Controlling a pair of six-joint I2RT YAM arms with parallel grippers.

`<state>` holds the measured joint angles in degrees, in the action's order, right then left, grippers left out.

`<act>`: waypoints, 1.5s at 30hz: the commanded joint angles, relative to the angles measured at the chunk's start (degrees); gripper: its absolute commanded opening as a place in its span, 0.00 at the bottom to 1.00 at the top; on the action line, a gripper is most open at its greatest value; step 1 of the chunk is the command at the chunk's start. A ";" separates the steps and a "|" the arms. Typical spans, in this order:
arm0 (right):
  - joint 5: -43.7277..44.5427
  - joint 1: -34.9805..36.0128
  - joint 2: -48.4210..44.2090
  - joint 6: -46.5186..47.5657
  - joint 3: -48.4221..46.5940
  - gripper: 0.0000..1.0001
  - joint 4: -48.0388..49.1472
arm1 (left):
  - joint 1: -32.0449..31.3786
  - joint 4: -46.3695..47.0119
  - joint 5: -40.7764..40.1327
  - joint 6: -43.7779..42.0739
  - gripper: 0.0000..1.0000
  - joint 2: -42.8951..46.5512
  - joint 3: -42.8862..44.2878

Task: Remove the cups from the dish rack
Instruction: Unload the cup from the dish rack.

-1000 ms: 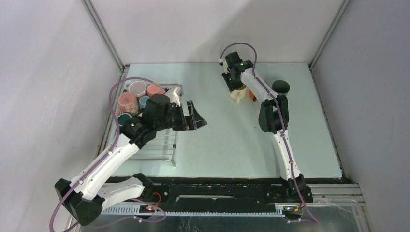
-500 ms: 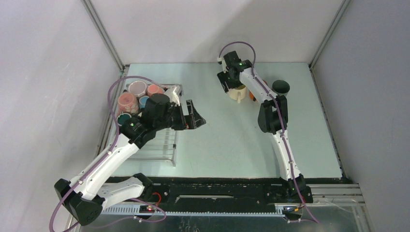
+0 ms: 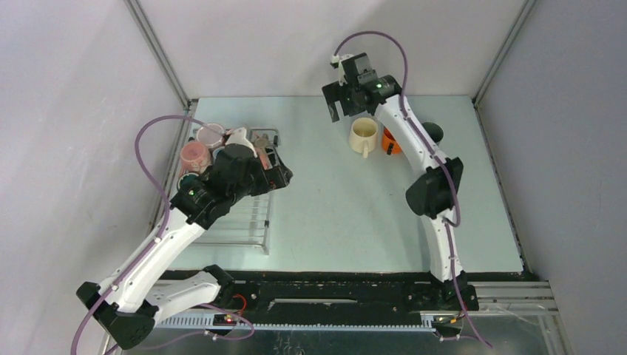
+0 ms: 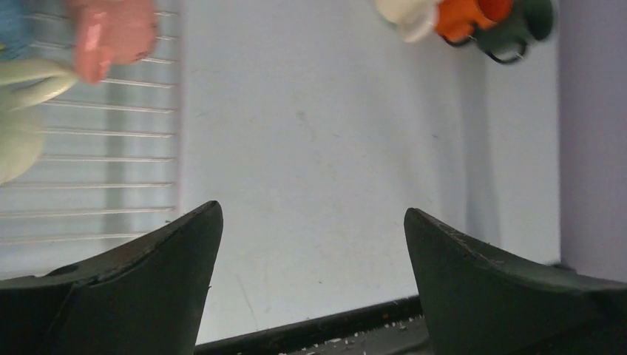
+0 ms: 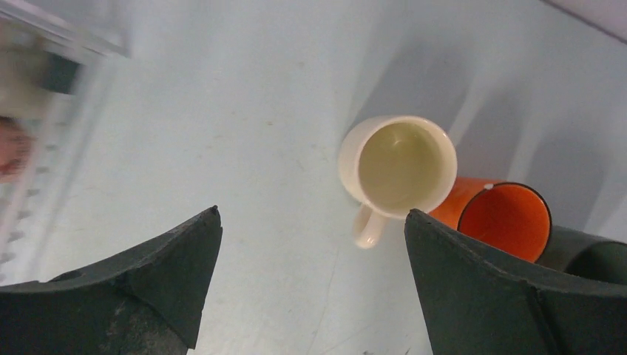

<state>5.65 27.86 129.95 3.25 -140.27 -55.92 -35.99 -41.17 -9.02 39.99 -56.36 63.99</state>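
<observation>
The silver wire dish rack (image 3: 240, 222) lies at the left with several cups crowded at its far end, among them a pink one (image 3: 194, 155) and a lilac-white one (image 3: 209, 134). My left gripper (image 3: 279, 174) hangs open and empty over the rack's right rim; its wrist view shows a pink cup (image 4: 111, 33) on the rack bars (image 4: 111, 159). A cream cup (image 3: 363, 134), an orange cup (image 3: 390, 142) and a dark green cup (image 3: 432, 132) stand upright on the table at the far right. My right gripper (image 3: 338, 102) is open above and left of the cream cup (image 5: 399, 166), holding nothing.
Grey walls close in the table on three sides. A pale cup (image 4: 18, 111) lies at the left edge of the left wrist view. The orange cup (image 5: 506, 218) touches the cream one, with the green cup (image 5: 591, 255) to the right of it.
My right gripper has opened, let go of the cream cup and lifted away. My left gripper has swung back toward the rack.
</observation>
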 commanded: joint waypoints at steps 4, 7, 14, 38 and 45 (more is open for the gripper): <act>-1.08 2.80 -16.57 -13.00 10.30 1.00 1.86 | 0.86 -7.99 -20.96 8.16 1.00 3.08 1.76; -1.19 3.87 -22.88 -17.41 19.18 1.00 3.99 | 3.21 -6.75 -21.15 4.98 1.00 2.16 1.05; -2.05 4.49 -37.20 -22.05 38.40 1.00 11.20 | 9.50 6.20 -15.79 -11.34 0.99 -5.33 -0.95; -11.10 4.51 -55.15 -26.04 61.39 0.99 20.16 | 22.00 20.35 -0.75 -24.51 0.86 -28.54 -3.85; -11.43 4.49 -55.73 -26.37 63.55 0.99 20.86 | 21.92 20.86 0.85 -22.90 0.66 -29.45 -5.56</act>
<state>-5.17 32.25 76.51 -22.02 -77.54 -37.28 -14.22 -22.79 -9.87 16.99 -85.89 60.01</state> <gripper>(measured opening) 0.991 0.716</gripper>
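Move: The pink cup stands upside down in the dish rack, some 15 cm ahead of my left hand, 9 cm to its left and 18 cm below. From that cup, the blue cup is about 8 cm left, the beige cup 6 cm farther out and 2 cm right, the coral mug 8 cm farther out and 5 cm left. My right hand has the pink cup about 9 cm back, 21 cm left and 13 cm below. I swing my empty left hand left over the rack, then forward about 13 cm, and finally sink some 15 cm towards the pink cup, rolling the hand's left side up about 25 degrees and partly narrowing the open fingers. My right hand, already free of the cream mug, lifts, then draws back about 20 cm away from it, still wide open. ##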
